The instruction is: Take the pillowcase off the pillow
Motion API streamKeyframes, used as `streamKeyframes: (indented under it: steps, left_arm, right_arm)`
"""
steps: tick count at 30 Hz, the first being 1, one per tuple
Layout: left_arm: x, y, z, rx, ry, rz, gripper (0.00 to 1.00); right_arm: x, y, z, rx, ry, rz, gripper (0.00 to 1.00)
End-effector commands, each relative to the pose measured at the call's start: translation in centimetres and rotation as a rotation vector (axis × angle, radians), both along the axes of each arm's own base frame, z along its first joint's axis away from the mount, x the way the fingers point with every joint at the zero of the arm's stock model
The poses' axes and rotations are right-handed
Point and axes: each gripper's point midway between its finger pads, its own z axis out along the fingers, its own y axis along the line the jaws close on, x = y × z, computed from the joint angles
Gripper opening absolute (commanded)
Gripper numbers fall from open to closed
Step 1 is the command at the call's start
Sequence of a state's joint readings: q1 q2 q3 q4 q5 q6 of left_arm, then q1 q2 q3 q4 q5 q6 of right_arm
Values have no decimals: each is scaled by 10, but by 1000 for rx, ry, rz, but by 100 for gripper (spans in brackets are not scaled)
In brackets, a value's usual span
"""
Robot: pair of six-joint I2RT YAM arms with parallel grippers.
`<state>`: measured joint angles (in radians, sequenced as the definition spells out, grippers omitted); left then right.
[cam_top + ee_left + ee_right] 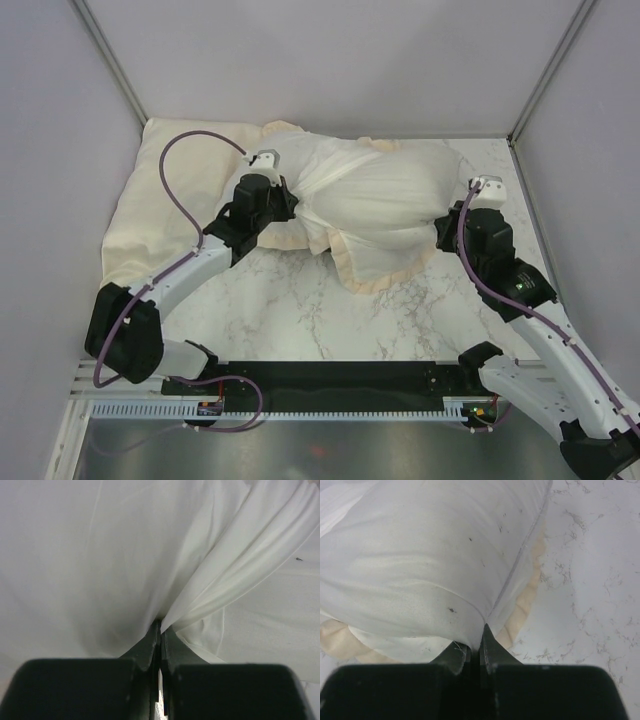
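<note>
The pillowcase (pixel 345 205) lies whitish side out across the middle of the marble table, its cream frill (pixel 375 275) along the near edge. My left gripper (pixel 292 203) is shut on a gathered pinch of its fabric at the left end. In the left wrist view the pillowcase (pixel 125 555) fans out in taut folds from the left gripper (pixel 161 630). The plump off-white pillow (pixel 428 185) bulges at the right end. My right gripper (pixel 442 232) is shut on its corner. In the right wrist view the pillow (pixel 420 555) meets the right gripper (pixel 477 635) at its seam, with frill (pixel 530 580) beneath it.
A flat pale-yellow cloth (pixel 170 200) covers the back left of the table, partly under the left arm. Bare marble table (pixel 330 310) shows in front of the bundle. Grey walls close in the back and both sides.
</note>
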<state>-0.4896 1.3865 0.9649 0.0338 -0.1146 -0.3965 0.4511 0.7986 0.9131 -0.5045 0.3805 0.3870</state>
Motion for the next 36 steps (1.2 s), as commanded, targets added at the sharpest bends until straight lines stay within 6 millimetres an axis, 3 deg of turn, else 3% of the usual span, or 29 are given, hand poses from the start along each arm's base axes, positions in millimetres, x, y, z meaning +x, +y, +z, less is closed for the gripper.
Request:
streamKeyframes:
  steps: [1,5,6,8,12,14,15,16,18,19,21,23,24,27,29,31,33,36]
  left_arm:
    - [9,83,-21,147,35,276,2]
    - [-1,58,-25,99,16,170,2]
    - [-6,39,-21,90,-6,114,2]
    - [-16,19,-30,99,5,52,2]
    - [-54,-33,-43,81,33,-109,2]
    - [-72,-46,-54,68,58,-161,2]
    - [-85,-58,-55,62,60,-200,2]
    - [-91,-62,-58,57,68,-214,2]
    - [-111,-73,-70,41,105,-248,2]
    - [-117,-76,-72,26,110,-258,2]
    - [-135,-86,-84,9,144,-290,2]
    - [-145,-91,-97,10,171,-302,2]
    - [-151,-95,-101,15,180,-317,2]
    - [-161,-100,-113,35,204,-332,2]
    - [-165,-100,-118,37,218,-328,2]
    - [-168,-100,-119,33,221,-322,2]
    - [-169,-100,-118,24,219,-315,2]
    - [-168,-99,-118,28,214,-308,2]
  right_arm:
    - [-4,-69,33,-100,-102,-291,0]
    - [-1,-79,16,-121,-61,-334,0]
    - [3,-80,8,-135,-36,-338,0]
    - [6,-85,-8,-145,5,-360,0]
    - [13,-89,-41,-93,73,-375,0]
    - [14,-88,-49,-62,99,-361,13]
    - [14,-88,-50,-58,109,-357,41]
    - [14,-88,-45,-58,105,-354,59]
    - [12,-90,-41,-72,125,-354,83]
    - [13,-89,-28,-72,110,-348,86]
    - [11,-86,-19,-76,120,-324,88]
    - [13,-80,8,-65,56,-270,92]
    - [17,-69,20,-39,19,-212,98]
    - [28,-51,55,-18,-87,-104,98]
    - [36,-32,66,8,-115,-3,98]
    - [49,-10,67,36,-116,102,98]
    - [63,3,54,87,-78,138,98]
    - [67,19,17,143,11,185,98]
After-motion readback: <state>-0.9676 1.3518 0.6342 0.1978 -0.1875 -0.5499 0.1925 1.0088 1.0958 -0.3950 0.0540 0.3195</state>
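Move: The left hand, pinching the pillowcase's left part, is taking it to the bare marble in front of the pillow, about 16 cm back, 11 cm right and 17 cm below. The frilled near hem lies roughly 14 cm back and 19 cm right of this hand, and the loose cream cloth 30 cm left and 4 cm ahead. From the right hand, which holds the pillowcase's near right corner, the far right corner lies some 25 cm ahead, 4 cm right and 12 cm lower; the same near hem is 18 cm left, 4 cm back. Still pinching the pillowcase, the left hand drags it back about 16 cm, rightward and down towards the near marble, turning some 20 degrees clockwise. The right hand, still holding its corner, goes right and sinks about 7 cm, opens wide and lets go, then rises past its starting height and swings forward and back left over the pillow, fingers open, towards the far right corner. ##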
